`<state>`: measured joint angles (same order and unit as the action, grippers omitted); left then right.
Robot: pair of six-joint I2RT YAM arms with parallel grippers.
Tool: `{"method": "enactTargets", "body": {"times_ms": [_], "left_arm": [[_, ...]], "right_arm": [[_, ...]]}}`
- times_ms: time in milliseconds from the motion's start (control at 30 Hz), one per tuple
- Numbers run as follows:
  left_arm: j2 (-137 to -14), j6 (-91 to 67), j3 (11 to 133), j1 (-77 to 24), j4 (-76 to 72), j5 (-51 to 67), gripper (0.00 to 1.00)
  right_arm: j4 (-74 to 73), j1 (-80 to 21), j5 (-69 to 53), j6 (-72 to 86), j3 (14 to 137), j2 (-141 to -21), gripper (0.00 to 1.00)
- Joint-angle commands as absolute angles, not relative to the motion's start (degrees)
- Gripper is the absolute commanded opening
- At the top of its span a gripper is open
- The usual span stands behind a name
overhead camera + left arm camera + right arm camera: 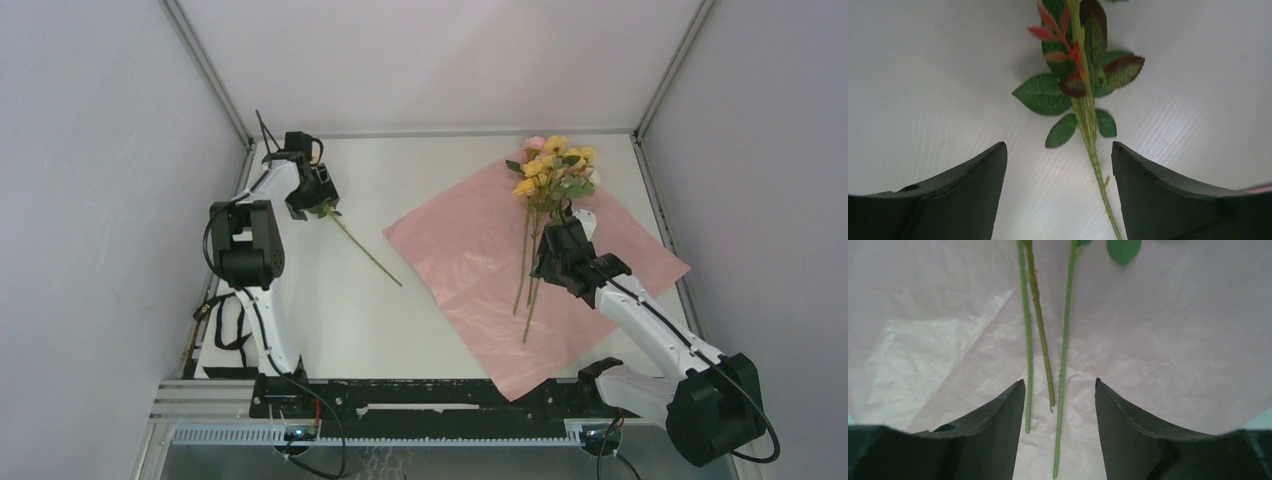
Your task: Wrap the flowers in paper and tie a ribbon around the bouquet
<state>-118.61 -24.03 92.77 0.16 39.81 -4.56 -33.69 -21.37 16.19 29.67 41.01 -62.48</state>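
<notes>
The lilac-pink paper (470, 260) lies flat on the table, right of centre. On it rest the flowers (553, 165), yellow, pink and white blooms at the far end, stems (1064, 340) running toward me. My right gripper (556, 243) (1059, 381) hovers open over those stems, which lie loose on the paper between its fingers. At the far left, one separate leafy stem (365, 250) (1092, 145) lies on the bare table. My left gripper (318, 200) (1058, 145) stands open astride it, not touching it. Black ribbon shows at the near left.
White walls close in the table (420, 170) at the back and on both sides. Black ribbon loops (230, 330) lie beside the left arm's base. The paper's near corner (515, 392) reaches the front rail.
</notes>
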Motion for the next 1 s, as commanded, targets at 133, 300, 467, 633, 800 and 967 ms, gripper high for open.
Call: {"method": "enactTargets", "body": {"times_ms": [133, 300, 467, 633, 800, 967], "left_arm": [[-129.39, -20.79, 112.72, -3.17, 51.8, -16.45, 0.68], [-132.76, -18.67, 116.64, -4.32, 55.64, -17.1, 0.51], [-130.22, -18.29, 112.18, -5.06, 55.36, -14.22, 0.54], [-128.42, -17.4, 108.7, -6.19, 55.01, -10.11, 0.55], [-128.71, -17.8, 109.16, -6.94, 55.44, -7.62, 0.56], [-128.67, -18.72, 108.86, -7.17, 56.1, -6.58, 0.49]], "right_arm": [[-31.82, -24.66, 15.96, 27.53, 44.25, -58.64, 0.61], [-31.91, -25.86, 16.62, 27.26, 44.78, -57.95, 0.61], [-32.93, -26.52, 17.56, 27.23, 44.89, -56.73, 0.61], [-33.6, -26.99, 18.21, 27.35, 44.9, -55.58, 0.61], [-34.22, -27.65, 18.67, 27.6, 44.9, -54.25, 0.61], [-35.37, -27.96, 19.6, 27.57, 44.89, -51.91, 0.61]]}}
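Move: The last rose lies with its stem, just below the leaves, about 2 cm right of the left hand, level with it fore and aft and some 4 cm below. Its bloom is roughly 14 cm ahead and 3 cm left, its cut end about 21 cm back and 17 cm right; the paper's left corner sits some 7 cm back and 15 cm right. From the right hand that stem is about 20 cm ahead, 44 cm left and 8 cm down. Over the last rose's stem the open left hand first slides about 4 cm forward, then comes back as far, drifting some 4 cm right and sinking nearly 3 cm so that its fingertips straddle the stem below the leaves. The fingers narrow by about a third without shutting, and the wrist tips some 10 degrees steeper and turns slightly clockwise. The empty right hand rises about 4 cm off the laid stems, easing left, fingers still open. ##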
